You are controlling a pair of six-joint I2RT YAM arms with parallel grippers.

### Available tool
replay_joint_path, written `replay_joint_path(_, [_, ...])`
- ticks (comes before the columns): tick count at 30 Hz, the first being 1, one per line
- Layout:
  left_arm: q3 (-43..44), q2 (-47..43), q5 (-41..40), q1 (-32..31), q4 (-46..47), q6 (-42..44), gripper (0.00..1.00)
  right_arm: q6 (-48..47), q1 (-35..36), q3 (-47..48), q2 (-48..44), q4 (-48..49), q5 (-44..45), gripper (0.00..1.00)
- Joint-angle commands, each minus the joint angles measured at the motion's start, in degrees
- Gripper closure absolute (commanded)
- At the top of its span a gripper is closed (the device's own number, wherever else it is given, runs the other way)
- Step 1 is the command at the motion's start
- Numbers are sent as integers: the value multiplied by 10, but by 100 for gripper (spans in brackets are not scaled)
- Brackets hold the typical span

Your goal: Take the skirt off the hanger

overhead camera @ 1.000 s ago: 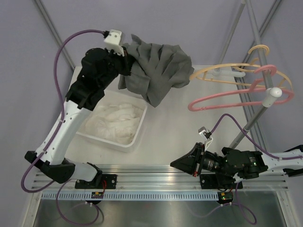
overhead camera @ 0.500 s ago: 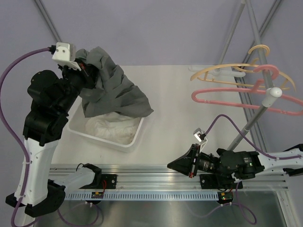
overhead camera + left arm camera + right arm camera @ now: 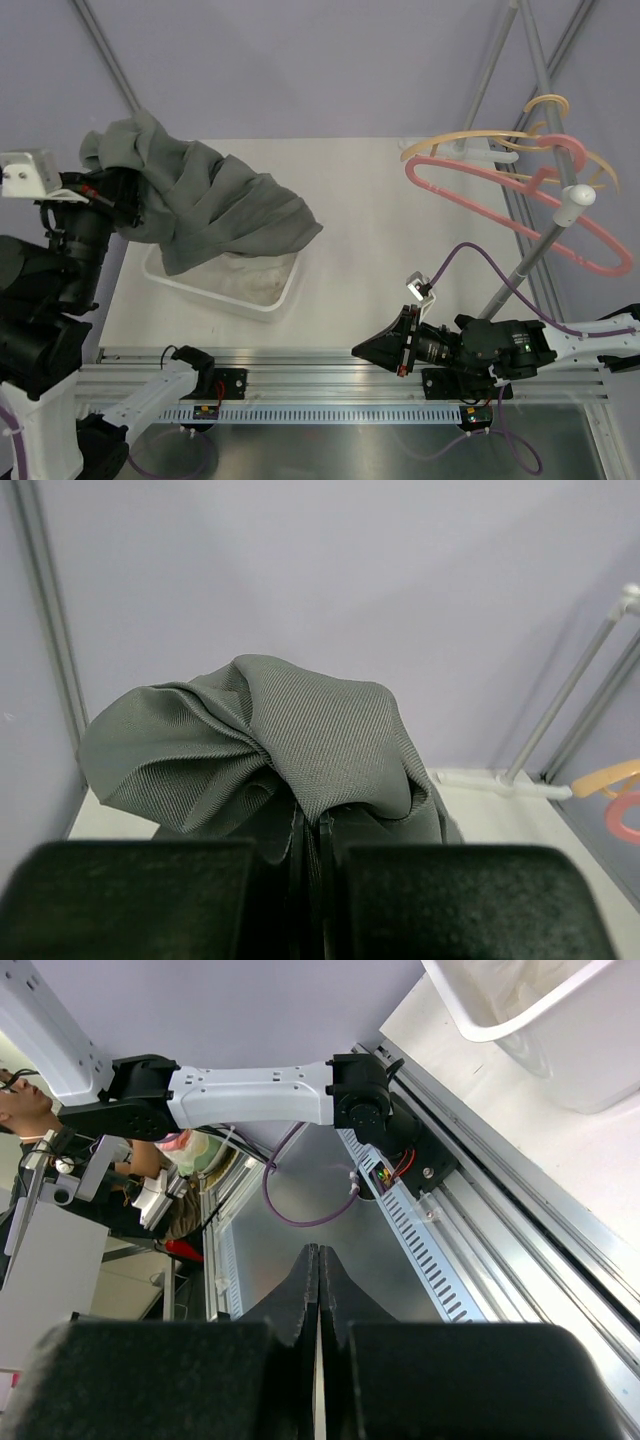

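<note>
The grey skirt hangs bunched from my left gripper, which is shut on a fold of it at the table's far left. Its lower part drapes over the white bin. In the left wrist view the skirt bulges out just above the closed gripper. The pink hanger hangs bare on the rack at the right, apart from the skirt. My right gripper hangs in the air near the near rail, shut with nothing in it; it also appears in the right wrist view.
White cloth lies in the bin under the skirt. Tan hangers hang beside the pink one on the rack pole, which slants up at the right. The aluminium rail runs along the near edge.
My left arm has swung the skirt leftwards, from the back middle near the hangers to over the bin. The pink hanger has swung and tilted. The right arm has barely moved.
</note>
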Motion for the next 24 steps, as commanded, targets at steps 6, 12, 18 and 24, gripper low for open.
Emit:
replay_joint_path(6, [-7, -22, -35, 3, 30, -1, 100, 8, 5, -2, 5, 26, 5, 100])
replay_joint_path(12, [-127, -1, 26, 3, 41, -34, 100, 9, 4, -7, 8, 36, 3, 100])
replay_joint_path(18, [-262, 23, 121, 2, 141, -78, 100, 17, 4, -13, -6, 28, 3, 100])
replay_joint_path(24, [-335, 42, 157, 4, 182, -145, 100, 22, 5, -26, -30, 26, 8, 100])
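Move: The left hand, high up with the grey skirt already in its grip, has the white basket roughly 15 cm ahead, a couple of centimetres to its right and some 50 cm below. The white skirt lies inside the basket, at about the same place and a centimetre or so lower. From the idle right hand the basket is about 34 cm ahead, 32 cm to the left and 23 cm lower. Down and forward, swinging right: after easing back and left about 2 cm, the left hand sweeps down some 22 cm towards the basket, ending about 9 cm farther forward and 8 cm to the right. Its wrist tips down about 30 degrees and turns slightly clockwise, while the shut fingers keep their pinch on the bunched grey skirt. ##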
